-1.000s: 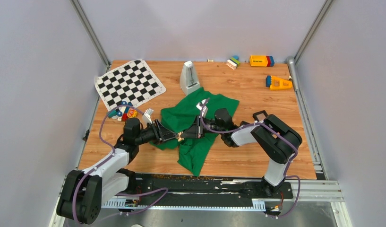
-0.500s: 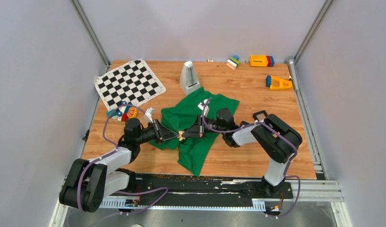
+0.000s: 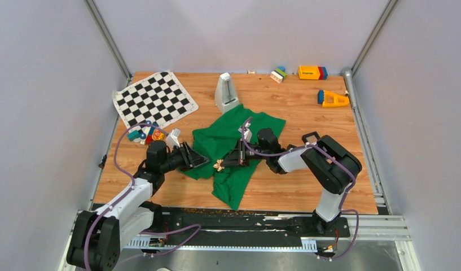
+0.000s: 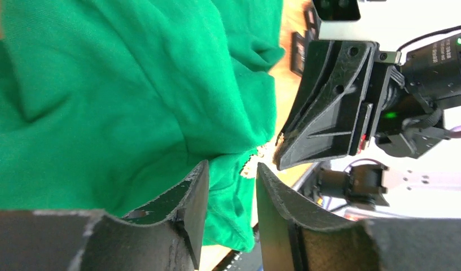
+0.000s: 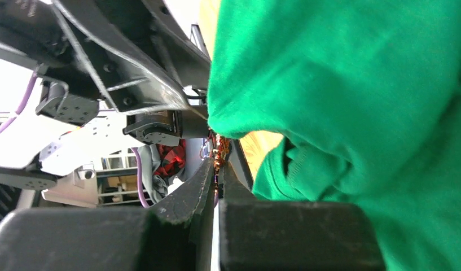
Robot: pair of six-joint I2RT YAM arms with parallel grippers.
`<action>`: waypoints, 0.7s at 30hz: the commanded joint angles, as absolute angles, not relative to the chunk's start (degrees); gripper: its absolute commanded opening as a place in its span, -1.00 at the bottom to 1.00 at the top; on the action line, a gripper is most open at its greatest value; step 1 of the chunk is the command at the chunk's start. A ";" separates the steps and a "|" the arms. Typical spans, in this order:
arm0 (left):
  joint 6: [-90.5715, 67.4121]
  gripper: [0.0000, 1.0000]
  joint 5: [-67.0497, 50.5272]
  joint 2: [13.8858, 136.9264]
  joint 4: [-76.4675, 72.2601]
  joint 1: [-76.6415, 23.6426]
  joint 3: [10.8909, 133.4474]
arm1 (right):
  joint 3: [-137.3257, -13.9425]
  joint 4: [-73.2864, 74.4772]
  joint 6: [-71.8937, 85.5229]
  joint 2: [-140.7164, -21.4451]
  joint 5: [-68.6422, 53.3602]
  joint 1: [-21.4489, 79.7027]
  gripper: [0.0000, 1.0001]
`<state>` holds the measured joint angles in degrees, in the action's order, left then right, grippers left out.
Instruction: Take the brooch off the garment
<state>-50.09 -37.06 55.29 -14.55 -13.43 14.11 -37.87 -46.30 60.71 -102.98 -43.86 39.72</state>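
The green garment (image 3: 228, 141) lies crumpled at the table's middle and fills much of both wrist views (image 4: 104, 84) (image 5: 358, 84). Between my two grippers is the tiny brooch (image 3: 219, 165), a pale speckled bit. My right gripper (image 3: 225, 162) reaches in from the right and is shut on the brooch (image 5: 218, 151), which shows red-orange at its fingertips (image 5: 216, 165). My left gripper (image 3: 196, 160) stands a little to the left, open (image 4: 231, 167), with only green cloth behind its gap.
A black-and-white chequered mat (image 3: 154, 100) lies at the back left, with small colourful toys (image 3: 146, 134) just below it. A white wedge-shaped object (image 3: 226, 91) stands behind the garment. Coloured blocks (image 3: 312, 72) and an orange piece (image 3: 332, 99) sit at the back right.
My left gripper was open at the brooch half a second ago; it has since drawn back to the left. The right gripper has kept its grip and place.
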 commanded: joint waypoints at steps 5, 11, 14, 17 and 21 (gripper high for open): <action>-43.08 0.19 -25.75 56.32 -4.15 -13.10 17.39 | -36.38 -37.02 64.41 -101.56 -51.20 38.67 -1.00; -43.74 0.45 -27.91 70.68 -11.44 -13.10 21.64 | -33.58 -32.01 62.25 -99.46 -51.76 38.67 -1.00; -45.45 0.66 -30.15 75.87 -16.05 -13.10 23.26 | -31.84 -31.24 61.67 -98.14 -50.83 38.65 -1.00; -46.82 0.72 -29.57 77.71 -18.85 -13.14 24.14 | -31.47 -28.77 60.14 -96.83 -49.37 38.67 -1.00; -48.31 0.72 -28.10 78.62 -20.59 -13.16 24.48 | -31.08 -27.19 59.23 -95.58 -48.25 38.67 -1.00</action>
<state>-46.59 -29.56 77.82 -15.35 -13.41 22.96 -31.55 -28.91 61.30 -98.59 -49.34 38.54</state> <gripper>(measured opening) 0.861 0.029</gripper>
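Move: Just below the left hand and a little ahead lies the fold of garment its fingers go over: roughly 4 cm ahead, 3 cm to the right and 6 cm down. The brooch is 5 cm to that hand's right, 1 cm back and 2 cm lower; the toy pieces sit about 11 cm ahead and 21 cm left on the table. The right hand already holds the brooch, 2 cm left of its hand point; the garment's near tip lies 17 cm back, 1 cm right and 9 cm down. Backing off from the brooch some 2 cm to the left, the left hand drops about 6 cm towards the garment, then reaches nearly 4 cm forward over the fold, its fingers spreading wide. The right hand, still pinching the brooch, draws it back, right and down, about 8 cm in all, dipping its fingertips and rolling, some 20 degrees altogether. ##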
